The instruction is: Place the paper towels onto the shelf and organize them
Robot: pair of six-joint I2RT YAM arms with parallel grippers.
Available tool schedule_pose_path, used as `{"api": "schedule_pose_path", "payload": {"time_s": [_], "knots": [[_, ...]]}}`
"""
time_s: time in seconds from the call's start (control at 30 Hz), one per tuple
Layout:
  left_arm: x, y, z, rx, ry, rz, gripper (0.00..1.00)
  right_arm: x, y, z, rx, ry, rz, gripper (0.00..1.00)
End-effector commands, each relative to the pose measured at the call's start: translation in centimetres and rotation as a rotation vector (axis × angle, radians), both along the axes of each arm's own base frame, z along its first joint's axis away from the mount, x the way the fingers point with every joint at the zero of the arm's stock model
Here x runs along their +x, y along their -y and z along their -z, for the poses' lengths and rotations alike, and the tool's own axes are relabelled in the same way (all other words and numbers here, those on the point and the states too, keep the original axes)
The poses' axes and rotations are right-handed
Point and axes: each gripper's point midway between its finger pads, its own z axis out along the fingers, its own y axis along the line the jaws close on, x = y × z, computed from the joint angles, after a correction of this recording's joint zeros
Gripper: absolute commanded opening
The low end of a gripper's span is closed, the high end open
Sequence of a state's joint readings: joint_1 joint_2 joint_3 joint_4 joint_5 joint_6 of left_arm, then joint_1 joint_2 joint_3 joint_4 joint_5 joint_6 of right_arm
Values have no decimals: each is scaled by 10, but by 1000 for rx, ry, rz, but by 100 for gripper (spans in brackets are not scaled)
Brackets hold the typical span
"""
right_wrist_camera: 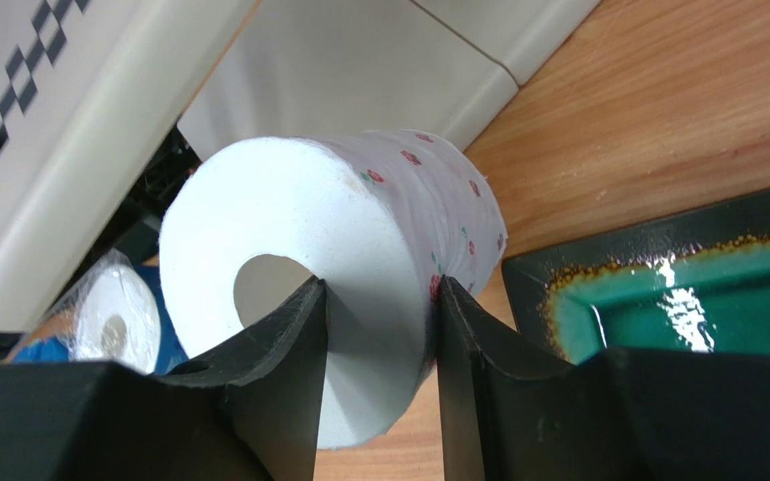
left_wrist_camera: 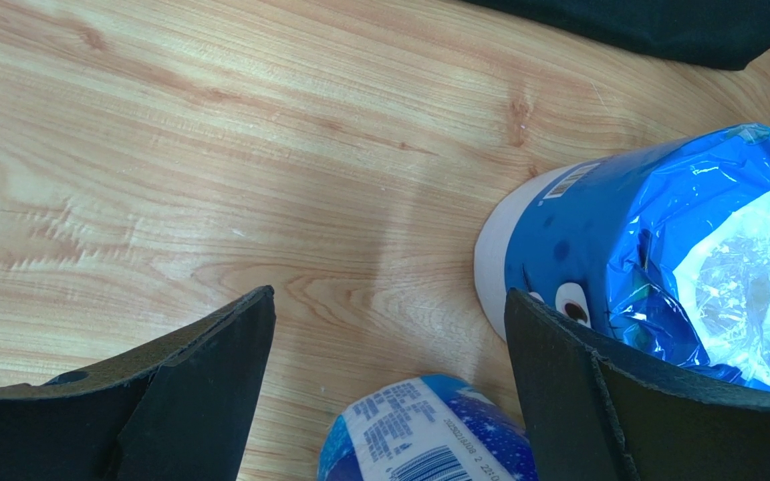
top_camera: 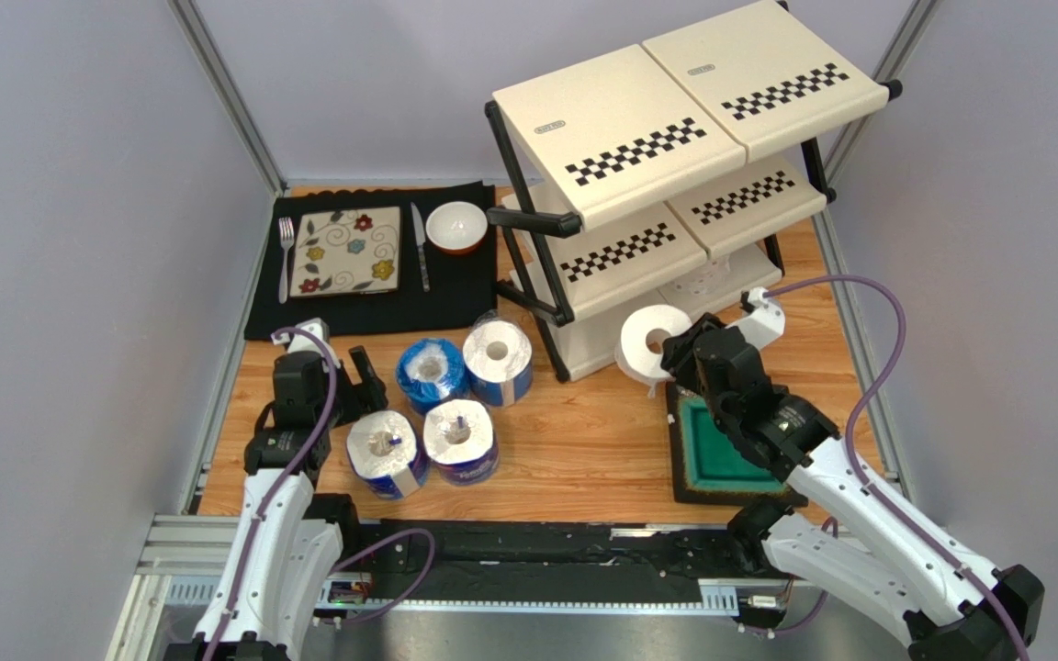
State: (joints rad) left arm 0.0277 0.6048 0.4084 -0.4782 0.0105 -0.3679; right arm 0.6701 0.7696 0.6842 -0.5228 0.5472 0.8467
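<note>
The shelf (top_camera: pixel 659 152) stands at the back right, and its cream panels (right_wrist_camera: pixel 339 70) fill the top of the right wrist view. My right gripper (top_camera: pixel 686 361) (right_wrist_camera: pixel 379 301) is shut on a flower-printed white paper towel roll (top_camera: pixel 651 344) (right_wrist_camera: pixel 359 210). One finger sits in the roll's hollow core and the other presses on its outside, just in front of the lowest tier. Several blue-wrapped rolls (top_camera: pixel 445 406) stand in a cluster left of centre. My left gripper (top_camera: pixel 355 379) (left_wrist_camera: pixel 389 311) is open beside them. One wrapped roll (left_wrist_camera: pixel 660 251) lies past its right finger, and another (left_wrist_camera: pixel 429 431) is low between the fingers.
A green square tray (top_camera: pixel 677 441) (right_wrist_camera: pixel 610 251) lies on the wood under my right arm. At the back left, a black mat (top_camera: pixel 466 289) carries a flowered plate (top_camera: pixel 346 252), a fork, a knife and a bowl (top_camera: pixel 456 225). Grey walls close both sides.
</note>
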Motion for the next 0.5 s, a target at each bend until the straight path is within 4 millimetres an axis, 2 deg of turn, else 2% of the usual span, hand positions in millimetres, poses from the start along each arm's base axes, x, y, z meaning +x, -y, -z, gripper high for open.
{"api": "schedule_pose_path", "payload": {"time_s": [0.0,0.03,0.23,0.47], "knots": [[7,4,-9,-19,26,14,93,32,-4,-43,111,153,20,30],[7,7,-8,-31,20,26,93,40,3,-42,120,158,48,29],[6,4,-7,-10,26,21,92,61,11,-34,176,152,53,29],[0,2,-6,9,18,26,92,76,5,-28,196,140,37,28]]}}
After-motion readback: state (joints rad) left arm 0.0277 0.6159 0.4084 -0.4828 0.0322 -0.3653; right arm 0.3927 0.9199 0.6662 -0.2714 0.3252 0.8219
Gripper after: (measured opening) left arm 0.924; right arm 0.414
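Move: The right hand already holds a patterned white roll by its wall. Its aim, the lower shelf just left of the shelved white roll, lies about 14 cm ahead, 1 cm left and 13 cm below the hand; that shelved roll is some 18 cm ahead, 8 cm right and 9 cm down. The green dish is roughly 6 cm back, 11 cm right and 16 cm below. From the idle left hand, the lower-shelf spot lies about 16 cm ahead, 42 cm right and 5 cm down. Still pinching the roll's wall with one finger in its core, the right hand carries the roll forward about 5.5 cm, edging a little right, towards the gap between the lower shelf and the tier above. It rises barely, then starts sinking as it slows; the wrist rolls slightly, its left side lifting, and the grip stays shut on the roll. ##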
